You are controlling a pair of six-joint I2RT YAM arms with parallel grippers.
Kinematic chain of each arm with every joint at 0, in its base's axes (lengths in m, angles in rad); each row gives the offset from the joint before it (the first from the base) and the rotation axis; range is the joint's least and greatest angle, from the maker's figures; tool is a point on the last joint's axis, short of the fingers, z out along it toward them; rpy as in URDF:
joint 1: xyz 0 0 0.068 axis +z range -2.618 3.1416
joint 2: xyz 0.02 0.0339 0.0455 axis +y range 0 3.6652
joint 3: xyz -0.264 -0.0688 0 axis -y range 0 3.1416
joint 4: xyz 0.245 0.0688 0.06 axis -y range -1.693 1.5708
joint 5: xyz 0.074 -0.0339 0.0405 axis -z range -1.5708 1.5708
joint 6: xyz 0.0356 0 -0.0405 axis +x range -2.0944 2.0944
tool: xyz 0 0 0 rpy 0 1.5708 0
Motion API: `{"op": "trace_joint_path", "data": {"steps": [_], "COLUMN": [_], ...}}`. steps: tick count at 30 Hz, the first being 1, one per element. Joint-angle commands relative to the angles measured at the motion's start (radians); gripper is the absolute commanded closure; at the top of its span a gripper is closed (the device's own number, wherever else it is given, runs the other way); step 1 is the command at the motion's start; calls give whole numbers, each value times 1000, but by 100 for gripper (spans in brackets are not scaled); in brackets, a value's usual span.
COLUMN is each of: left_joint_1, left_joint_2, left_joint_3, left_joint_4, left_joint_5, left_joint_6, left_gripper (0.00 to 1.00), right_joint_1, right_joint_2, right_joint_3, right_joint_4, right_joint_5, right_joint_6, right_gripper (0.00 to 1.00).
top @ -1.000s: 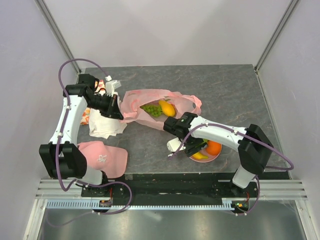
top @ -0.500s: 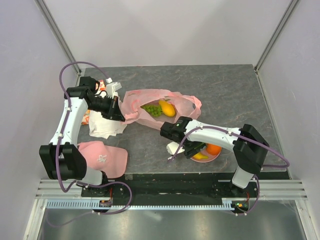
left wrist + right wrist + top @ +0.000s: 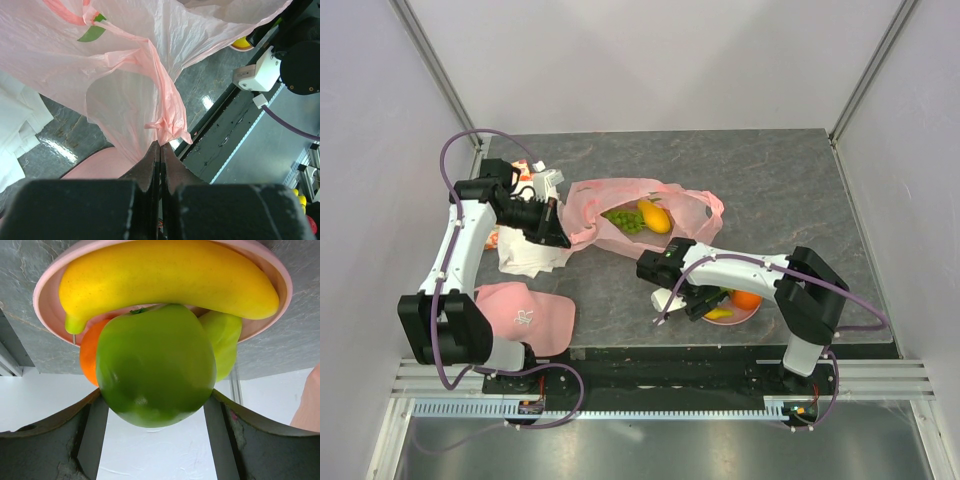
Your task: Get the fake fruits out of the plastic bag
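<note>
The plastic bag (image 3: 620, 200) lies open at mid-table, a yellow mango (image 3: 654, 215) and a green bunch (image 3: 624, 221) showing through it. My left gripper (image 3: 560, 232) is shut on the bag's twisted handle (image 3: 165, 127) at its left end, jaw tips (image 3: 160, 145) pressed together on the film. My right gripper (image 3: 703, 300) hangs over the pink plate (image 3: 752, 312), shut on a green apple (image 3: 156, 371) that fills the gap between its fingers. On the plate (image 3: 45, 310) lie a banana (image 3: 170, 275), an orange (image 3: 89, 357) and a paler green fruit (image 3: 226, 340).
A pink cap with a logo (image 3: 525, 315) lies at the near left. White cloth (image 3: 532, 252) and a fruit-printed cloth (image 3: 492, 235) sit under my left arm. The table's near edge and the rail (image 3: 660, 355) run just below the plate.
The right arm's forearm has swung left and nearer while its gripper stayed over the plate. The left gripper has kept its hold on the bag with barely any shift.
</note>
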Motion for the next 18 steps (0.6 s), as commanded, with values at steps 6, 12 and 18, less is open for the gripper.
{"op": "trace_joint_path", "data": {"steps": [6,12,18], "left_joint_1": [1,-1,-1], "left_joint_2": [-37,-34,-29], "left_joint_3": [4,4,31], "left_joint_4": [15,22,25], "left_joint_5": [39,54,59], "left_joint_6": [-17,-24,-29], "left_gripper": [98,99,98], "right_joint_1": [13,16,10], "right_joint_2": [12,-16,-11], "right_joint_3": [22,115,376], "right_joint_4": [16,-20,-81], "right_joint_5": [-17,-31,-76], "right_joint_6": [47,46,55], "right_gripper": [2,2,2]}}
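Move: The right hand has the green apple between its fingertips, low over the plate, whose middle is about 1 cm ahead, 1 cm right and 5 cm below. The banana lies some 3 cm left and 3 cm back of the hand, the orange about 6 cm right and 2 cm back, both 2 to 3 cm lower. The yellow fruit in the open bag is roughly 17 cm ahead and 14 cm left. From the left hand, the apple is some 32 cm right, 10 cm back and 10 cm lower. The right hand barely shifts while it eases the green apple down the last few millimetres between banana and orange, then spreads its fingers from a part-open grip to almost fully open and lets go. Quickening, it goes left and up off the apple, about 4 cm each way with a slight forward drift towards the bag, the fingertips swinging some 10 degrees to the left as it leaves. ##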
